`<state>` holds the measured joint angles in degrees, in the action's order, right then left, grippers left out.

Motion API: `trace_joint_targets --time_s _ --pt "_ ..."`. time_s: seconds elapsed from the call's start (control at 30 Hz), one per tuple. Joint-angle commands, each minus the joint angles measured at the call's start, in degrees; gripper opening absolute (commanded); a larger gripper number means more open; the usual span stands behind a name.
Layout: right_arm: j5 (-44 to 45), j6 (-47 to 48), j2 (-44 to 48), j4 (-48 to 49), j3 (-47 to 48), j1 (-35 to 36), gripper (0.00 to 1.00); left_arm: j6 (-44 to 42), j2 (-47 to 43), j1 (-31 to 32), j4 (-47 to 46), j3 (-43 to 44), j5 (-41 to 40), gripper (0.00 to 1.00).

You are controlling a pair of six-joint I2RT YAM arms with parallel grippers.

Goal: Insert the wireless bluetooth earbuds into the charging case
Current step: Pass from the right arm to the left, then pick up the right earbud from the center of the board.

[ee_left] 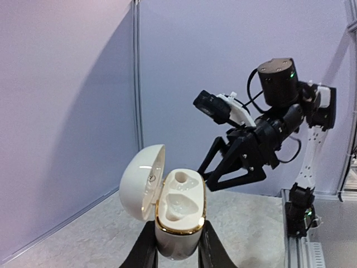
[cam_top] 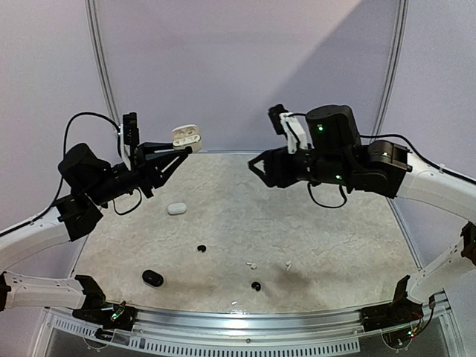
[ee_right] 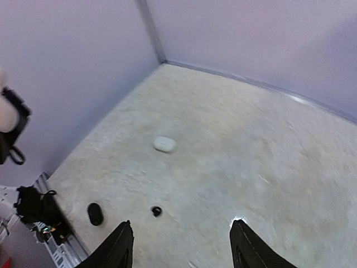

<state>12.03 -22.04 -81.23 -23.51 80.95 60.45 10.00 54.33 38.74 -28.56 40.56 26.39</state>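
My left gripper [cam_top: 184,151] is raised above the table's back left, shut on a white charging case [cam_top: 186,136]. In the left wrist view the case [ee_left: 179,215] stands upright between the fingers [ee_left: 139,251]. Its lid [ee_left: 140,180] is swung open to the left and both gold-rimmed sockets are empty. My right gripper [cam_top: 254,166] hangs open and empty in the air facing it, a short gap away. On the table lie two black earbuds [cam_top: 201,248] [cam_top: 256,285] and two small white earbuds [cam_top: 251,264] [cam_top: 288,264]. The right wrist view shows one black earbud [ee_right: 157,211].
A closed white case [cam_top: 176,209] lies left of centre on the table, and a closed black case [cam_top: 152,278] lies near the front left. Both also show in the right wrist view, the white case [ee_right: 164,144] and the black case [ee_right: 95,214]. Pale walls enclose the table.
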Motion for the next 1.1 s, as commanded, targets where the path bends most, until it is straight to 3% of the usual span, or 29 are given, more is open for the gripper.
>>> trace_joint_targets --time_s 0.0,0.1,0.2,0.37,0.53,0.67,1.07 --pt "17.4 -28.8 0.4 -31.5 -2.4 -1.3 0.59 -7.7 -0.7 0.3 2.0 -3.5 -5.1 0.00" --pt "12.7 -37.5 -3.1 -39.1 -3.3 -1.3 0.59 -7.9 -0.9 0.3 2.0 -4.2 -4.9 0.00" --pt "7.0 -40.9 -6.8 -39.6 -3.7 -1.4 0.59 -7.8 -1.1 0.3 2.0 -4.7 -4.6 0.00" --pt "0.7 -41.3 -15.4 -39.7 -1.8 -2.5 0.59 -7.5 -1.9 0.6 2.3 -5.3 -4.1 0.00" --pt "-6.1 -41.5 -21.9 -36.0 -1.9 -4.0 0.47 -7.4 -2.8 0.9 2.5 -5.9 -3.9 0.00" --pt "-8.3 -40.9 -26.5 -34.9 -2.2 -4.0 0.44 -7.5 -3.5 1.0 3.0 -6.1 -3.7 0.00" --pt "-11.4 -40.0 -31.4 -29.4 -6.1 -4.0 0.33 -7.4 -3.6 1.0 3.1 -6.3 -3.8 0.00"
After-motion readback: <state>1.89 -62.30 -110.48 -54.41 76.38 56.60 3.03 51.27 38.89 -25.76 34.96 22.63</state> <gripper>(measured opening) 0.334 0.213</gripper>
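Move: The white earbud that the right hand goes for lies on the table about 33 cm below it, roughly 8 cm to its right and 6 cm nearer the base. Another white earbud lies some 10 cm left of that one, level with it; a black earbud is about 8 cm left and 6 cm nearer than it. From the left hand, the aimed-at earbud is roughly 24 cm right, 3 cm back and 38 cm below. Towards the white earbud on the table, the right hand plunges some 30 cm, first swinging right and then sinking almost straight with a slight draw back. Its fingers swing round to point straight down and narrow to about half their opening, ending just over and astride the earbud; contact can't be seen. The left hand keeps its grip on the open charging case and lowers it about 4 cm. ##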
